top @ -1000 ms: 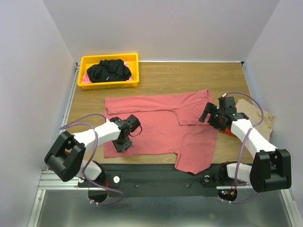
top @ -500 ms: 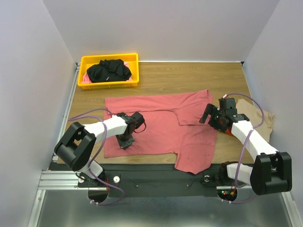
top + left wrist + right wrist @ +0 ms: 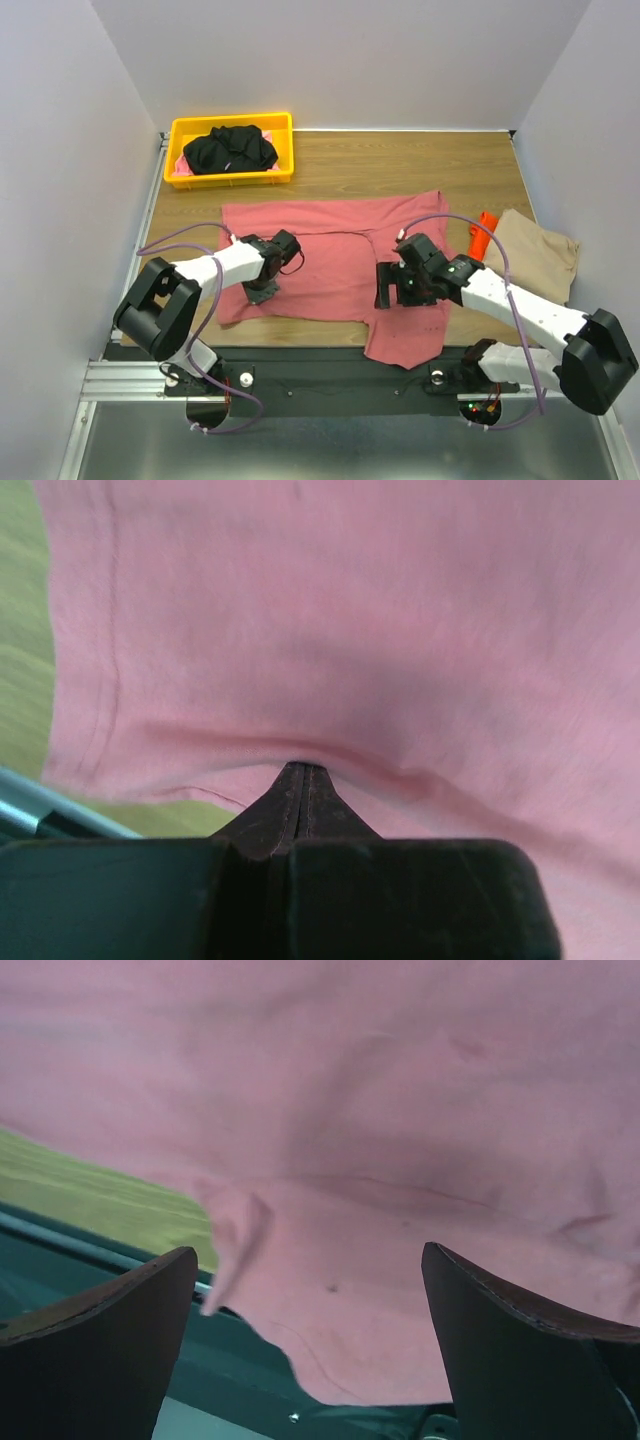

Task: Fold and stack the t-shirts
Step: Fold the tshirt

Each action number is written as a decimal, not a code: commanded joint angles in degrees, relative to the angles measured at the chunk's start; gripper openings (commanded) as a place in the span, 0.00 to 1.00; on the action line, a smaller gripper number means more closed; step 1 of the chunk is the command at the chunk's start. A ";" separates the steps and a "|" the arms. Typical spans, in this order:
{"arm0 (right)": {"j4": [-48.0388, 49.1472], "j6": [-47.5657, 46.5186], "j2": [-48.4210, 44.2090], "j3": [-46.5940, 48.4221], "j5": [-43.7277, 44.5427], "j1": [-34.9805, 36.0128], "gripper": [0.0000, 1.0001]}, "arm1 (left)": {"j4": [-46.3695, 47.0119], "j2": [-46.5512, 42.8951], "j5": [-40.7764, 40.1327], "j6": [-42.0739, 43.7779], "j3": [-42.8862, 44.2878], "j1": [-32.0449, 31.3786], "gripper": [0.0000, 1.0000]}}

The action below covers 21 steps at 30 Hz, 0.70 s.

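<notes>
The dusty-red t-shirt (image 3: 330, 240) lies spread on the table, one sleeve hanging over the near edge. My left gripper (image 3: 262, 292) rests on its near-left part. In the left wrist view the jaws (image 3: 303, 770) are shut, with a ridge of red cloth (image 3: 400, 610) bunched at their tips. My right gripper (image 3: 385, 295) hovers open over the shirt's near-right part. In the right wrist view (image 3: 310, 1250) the red cloth (image 3: 400, 1110) lies between the spread fingers. The black t-shirt (image 3: 230, 148) sits in the bin. The tan t-shirt (image 3: 540, 255) lies at the right.
A yellow plastic bin (image 3: 180, 128) stands at the back left. A small orange object (image 3: 484, 228) lies beside the tan t-shirt. The table's dark front rail (image 3: 330, 375) runs just below the red shirt's hanging sleeve. Grey walls close in both sides.
My right arm has swung left from beside the tan t-shirt to over the red shirt's near-right part. My left gripper has shifted slightly away, and the shirt's near-left edge has puckered.
</notes>
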 commanded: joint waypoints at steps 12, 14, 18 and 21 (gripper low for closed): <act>-1.28 6.89 11.49 14.87 24.70 1.27 1.00 | 10.12 -7.35 0.08 9.80 -1.06 6.18 0.22; -1.19 6.27 14.14 19.17 27.18 0.48 1.00 | 8.62 -11.91 0.09 9.28 -1.32 6.09 0.50; -0.31 4.07 21.36 25.42 27.36 -2.60 1.00 | 6.68 -18.35 -0.97 9.88 0.44 6.27 0.89; 2.93 2.06 26.62 27.44 23.33 -7.07 1.00 | 11.67 -19.24 -2.20 11.02 2.45 7.23 0.98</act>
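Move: My left fingers are shut on the t-shirt fabric near its near-left corner; the corner itself lies about 7 cm back and 9 cm to the left, the shirt's middle some 16 cm to the right and 5 cm ahead. My open right hand hangs about 6 cm above the cloth: the shirt's far edge is roughly 21 cm straight ahead, its middle 6 cm ahead and 13 cm left, the near sleeve 11 cm back and 2 cm right. With my left hand I drag the pinched fabric forward about 5 cm, low along the table, then spread the fingers wide, let go and rise straight up some 7 cm, the fingertips tilting forward about 20 degrees. Meanwhile my right hand, wide open throughout, dips a couple of centimetres, then sweeps forward about 13 cm over the shirt towards its far edge, ending higher than it began. ##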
